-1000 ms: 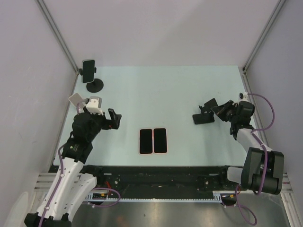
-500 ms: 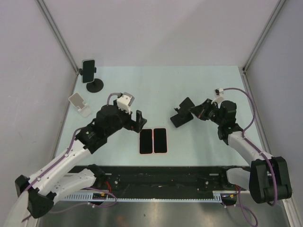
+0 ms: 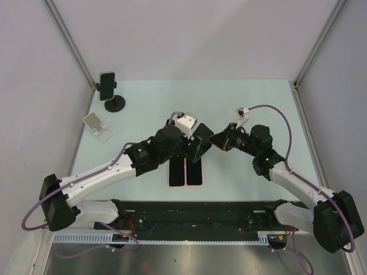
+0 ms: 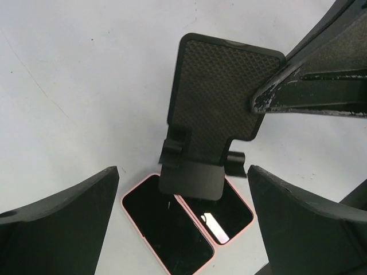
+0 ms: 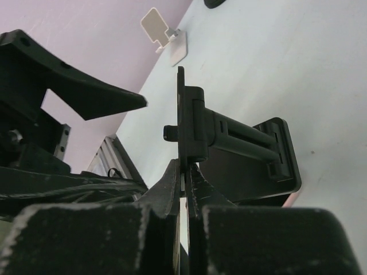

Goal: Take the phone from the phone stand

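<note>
A black folding phone stand [image 3: 203, 136] hangs in the air at the table's middle, its textured back plate [image 4: 223, 91] upright and its base [image 4: 192, 179] over two pink-cased phones [image 4: 166, 229] [image 4: 229, 213] lying flat, screens up. My right gripper [image 3: 216, 140] is shut on the plate's edge [image 5: 184, 166]. My left gripper [image 4: 183, 229] is open, its jaws wide on either side of the stand's base and the phones, touching nothing. A third dark phone [image 3: 107, 83] sits clamped in a black round-based holder [image 3: 114, 104] at the back left, far from both grippers.
A small empty white stand [image 3: 96, 126] sits near the left wall, also seen in the right wrist view [image 5: 164, 34]. Purple walls close the left, right and back. A black rail [image 3: 195, 209] runs along the near edge.
Both arms have swung in to the middle. The right gripper carried the black stand left, over the flat phones. The left gripper moved from the left side to the phones.
</note>
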Tool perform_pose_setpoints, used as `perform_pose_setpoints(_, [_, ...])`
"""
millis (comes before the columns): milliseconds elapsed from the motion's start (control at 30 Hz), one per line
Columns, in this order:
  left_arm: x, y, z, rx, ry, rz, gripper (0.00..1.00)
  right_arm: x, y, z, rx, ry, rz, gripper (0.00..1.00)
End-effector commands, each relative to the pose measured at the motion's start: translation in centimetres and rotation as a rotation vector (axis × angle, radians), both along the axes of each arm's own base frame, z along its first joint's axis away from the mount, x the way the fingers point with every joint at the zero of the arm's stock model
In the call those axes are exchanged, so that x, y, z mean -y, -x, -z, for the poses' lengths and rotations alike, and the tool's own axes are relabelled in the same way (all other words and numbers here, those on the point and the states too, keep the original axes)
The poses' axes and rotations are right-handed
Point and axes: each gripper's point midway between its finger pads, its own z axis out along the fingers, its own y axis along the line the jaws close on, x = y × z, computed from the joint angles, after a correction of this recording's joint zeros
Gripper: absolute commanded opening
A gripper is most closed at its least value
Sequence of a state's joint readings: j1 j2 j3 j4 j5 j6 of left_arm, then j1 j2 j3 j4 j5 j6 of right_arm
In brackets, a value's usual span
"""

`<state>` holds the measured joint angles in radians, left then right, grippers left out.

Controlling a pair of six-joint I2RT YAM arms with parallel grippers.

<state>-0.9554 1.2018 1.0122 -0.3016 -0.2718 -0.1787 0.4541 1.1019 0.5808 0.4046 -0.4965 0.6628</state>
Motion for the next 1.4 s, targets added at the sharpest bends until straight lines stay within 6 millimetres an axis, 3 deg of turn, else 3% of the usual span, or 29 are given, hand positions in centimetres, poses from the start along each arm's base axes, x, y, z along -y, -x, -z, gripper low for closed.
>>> perform_pose_setpoints(0, [1.3,-0.9,-1.8,0.054,0.014,-0.043,1.0,-0.9,0.2,-5.9,0.152,-0.095,-0.011,0.0])
perform_pose_setpoints(300, [3.5,-0.8,-1.1,0.08,-0.047,-0.037,1.0,-2.1,1.2,-6.3,0.146,-0.114,-0.047,0.0])
perform_pose_setpoints(567, [3.6,-1.3,-1.2,0.101,-0.039,-0.073,0.95,-2.6,1.7,-6.8,0.147,-0.134,-0.069,0.0])
perform_pose_setpoints(767, [3.4,-1.6,-1.5,0.122,-0.036,-0.082,0.79,-2.9,1.6,-6.0,0.126,-0.121,-0.077,0.0])
perform_pose_setpoints(867, [3.1,-1.6,-1.5,0.134,-0.043,-0.088,0.64,-3.1,1.6,-5.6,0.113,-0.119,-0.083,0.0])
perform_pose_setpoints(1000, [2.5,-1.8,-1.1,0.145,-0.064,-0.107,0.33,-3.1,1.5,-5.8,0.114,-0.124,-0.085,0.02])
perform_pose_setpoints(1133, [1.8,-2.0,-0.9,0.153,-0.073,-0.13,0.15,-2.7,1.3,-6.1,0.116,-0.123,-0.07,0.25])
perform_pose_setpoints(1267, [0.4,-2.7,-0.4,0.134,-0.061,-0.175,0.07,-1.4,0.7,-6.1,0.119,-0.104,-0.021,0.74])
perform_pose_setpoints(1367, [-1.9,-3.9,0.0,0.126,-0.06,-0.253,0.05,0.8,-0.3,-5.9,0.126,-0.057,0.064,0.93])
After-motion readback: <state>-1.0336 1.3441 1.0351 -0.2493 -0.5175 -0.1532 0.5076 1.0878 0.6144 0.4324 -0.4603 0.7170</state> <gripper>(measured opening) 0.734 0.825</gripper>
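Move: The black phone stand, still pinched between the right hand's shut fingers, has its plate about 6 cm to the left hand's right, 3 cm ahead and 3 cm below. From the right hand its middle is some 3 cm left and 2 cm ahead, about level in height. On the table roughly 21 cm below the left hand, and 2 cm ahead, lie two phones: one about 3 cm left, the other about 5 cm right. The left fingers close on the side edges of the black stand's plate, after that open hand has gone about 3 cm right and 2 cm down to meet it; it then edges forward. The right hand brings the stand some 2.5 cm left, with a little back and up, holds nearly still while the left one grips, then opens wide, lets go and starts easing back to the right. ##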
